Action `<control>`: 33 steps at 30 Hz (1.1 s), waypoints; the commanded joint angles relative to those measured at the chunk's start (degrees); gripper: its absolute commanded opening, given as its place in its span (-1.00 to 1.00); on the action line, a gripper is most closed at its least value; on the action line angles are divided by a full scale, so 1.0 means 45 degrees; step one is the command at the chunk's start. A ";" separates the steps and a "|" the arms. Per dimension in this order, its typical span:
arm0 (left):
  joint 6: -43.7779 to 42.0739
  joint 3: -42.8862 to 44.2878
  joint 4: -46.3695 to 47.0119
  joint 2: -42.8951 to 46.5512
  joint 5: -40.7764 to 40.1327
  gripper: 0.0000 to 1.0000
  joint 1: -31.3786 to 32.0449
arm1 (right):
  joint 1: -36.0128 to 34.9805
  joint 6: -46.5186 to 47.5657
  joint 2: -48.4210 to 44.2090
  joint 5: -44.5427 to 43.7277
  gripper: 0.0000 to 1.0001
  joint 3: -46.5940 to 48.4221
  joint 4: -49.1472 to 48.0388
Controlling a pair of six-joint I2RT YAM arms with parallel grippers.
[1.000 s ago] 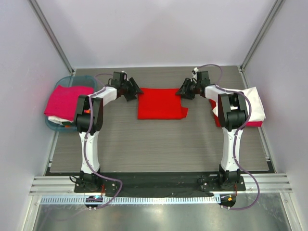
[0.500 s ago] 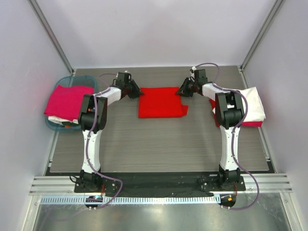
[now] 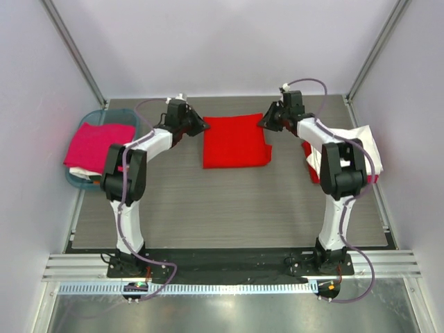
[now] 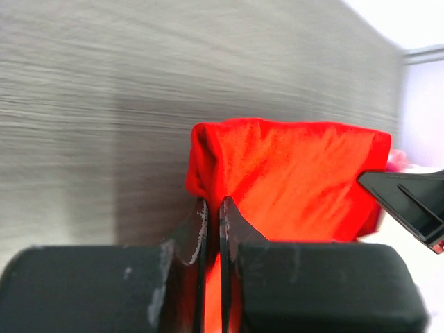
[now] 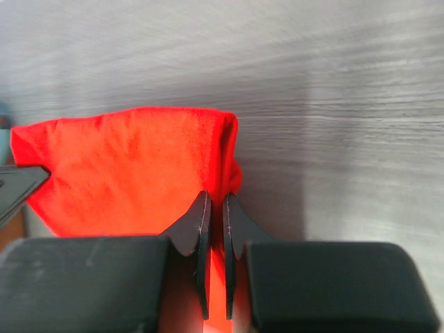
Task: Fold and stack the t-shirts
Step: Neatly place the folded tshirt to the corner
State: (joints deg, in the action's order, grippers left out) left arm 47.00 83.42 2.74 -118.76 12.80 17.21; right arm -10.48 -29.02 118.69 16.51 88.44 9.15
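Observation:
A bright red t-shirt (image 3: pixel 234 141) lies partly folded at the far middle of the table. My left gripper (image 3: pixel 200 127) is shut on its far left corner; the left wrist view shows red cloth (image 4: pixel 291 180) pinched between the jaws of that gripper (image 4: pixel 213 205). My right gripper (image 3: pixel 264 121) is shut on the far right corner, with the red cloth (image 5: pixel 132 170) bunched between the jaws of that gripper (image 5: pixel 216 198). A magenta pink t-shirt (image 3: pixel 97 144) lies on the basket at the left. A white t-shirt (image 3: pixel 366 149) lies on a red one (image 3: pixel 313 170) at the right edge.
A teal plastic basket (image 3: pixel 78 179) sits at the left table edge under the pink shirt. Grey walls and metal posts close in the table on three sides. Both arm bases stand at the near edge.
Both grippers have closed on the red shirt's far corners. They have lifted those corners a little, and the shirt's far edge has shifted away from the arms.

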 commanded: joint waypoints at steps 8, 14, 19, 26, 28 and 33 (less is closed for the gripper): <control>0.0218 -0.0218 0.1637 0.3656 -0.2432 -0.99 0.3318 | 0.2811 -0.1404 -0.6232 -0.0115 -0.98 -0.2525 0.0055; -0.0132 0.1050 0.1851 0.3989 -0.3995 -0.99 0.6265 | 0.5508 -0.1286 -0.8542 0.0294 -0.97 -0.3247 0.1930; -0.0387 0.2828 0.1929 0.2840 -0.4387 -0.99 0.8494 | 0.8847 -0.0898 -1.0066 0.0276 -0.97 -0.3561 0.3472; -0.0173 0.4586 0.2632 0.0498 -0.4797 -0.99 1.0198 | 1.1097 -0.0525 -1.0557 -0.1265 -0.98 -0.3561 0.4451; 0.0022 0.5114 0.2827 -0.0129 -0.4602 -1.00 1.0199 | 1.1332 -0.0544 -1.0304 -0.1910 -0.98 -0.3308 0.4549; -0.0035 0.6362 0.3590 -0.2003 -0.4622 -0.99 1.0159 | 1.1860 -0.0544 -0.9210 -0.2380 -0.98 -0.2488 0.4608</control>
State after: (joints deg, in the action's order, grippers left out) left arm 47.53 107.00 13.98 -125.19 -6.52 63.61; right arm 41.82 -32.10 75.33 10.26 73.21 31.81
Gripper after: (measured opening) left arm 0.035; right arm 0.112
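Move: The folded red t-shirt already hangs by its two far corners from both hands. Where it is going, the stack with the white t-shirt on top, has its middle about 46 cm to the left hand's right and some 10 cm nearer the base, roughly 6 cm lower. From the right hand the stack lies about 26 cm right, 10 cm back and 6 cm down; the red cloth edge sticking out on its near-left side is about 14 cm right and 13 cm back. Both hands keep their pinch on the corners and swing the red t-shirt to the robot's right, nearly 40 cm, while drawing back a little over 20 cm and climbing first, the left to about 25 cm and the right to about 19, so that the left hand comes to the stack's near-left side and the right hand goes out past its right side. The right hand turns some 60 degrees clockwise and the left about half that while its fingers tip up, and near the end both start to sink towards the stack, the left by some 8 cm and the right by about 3. ##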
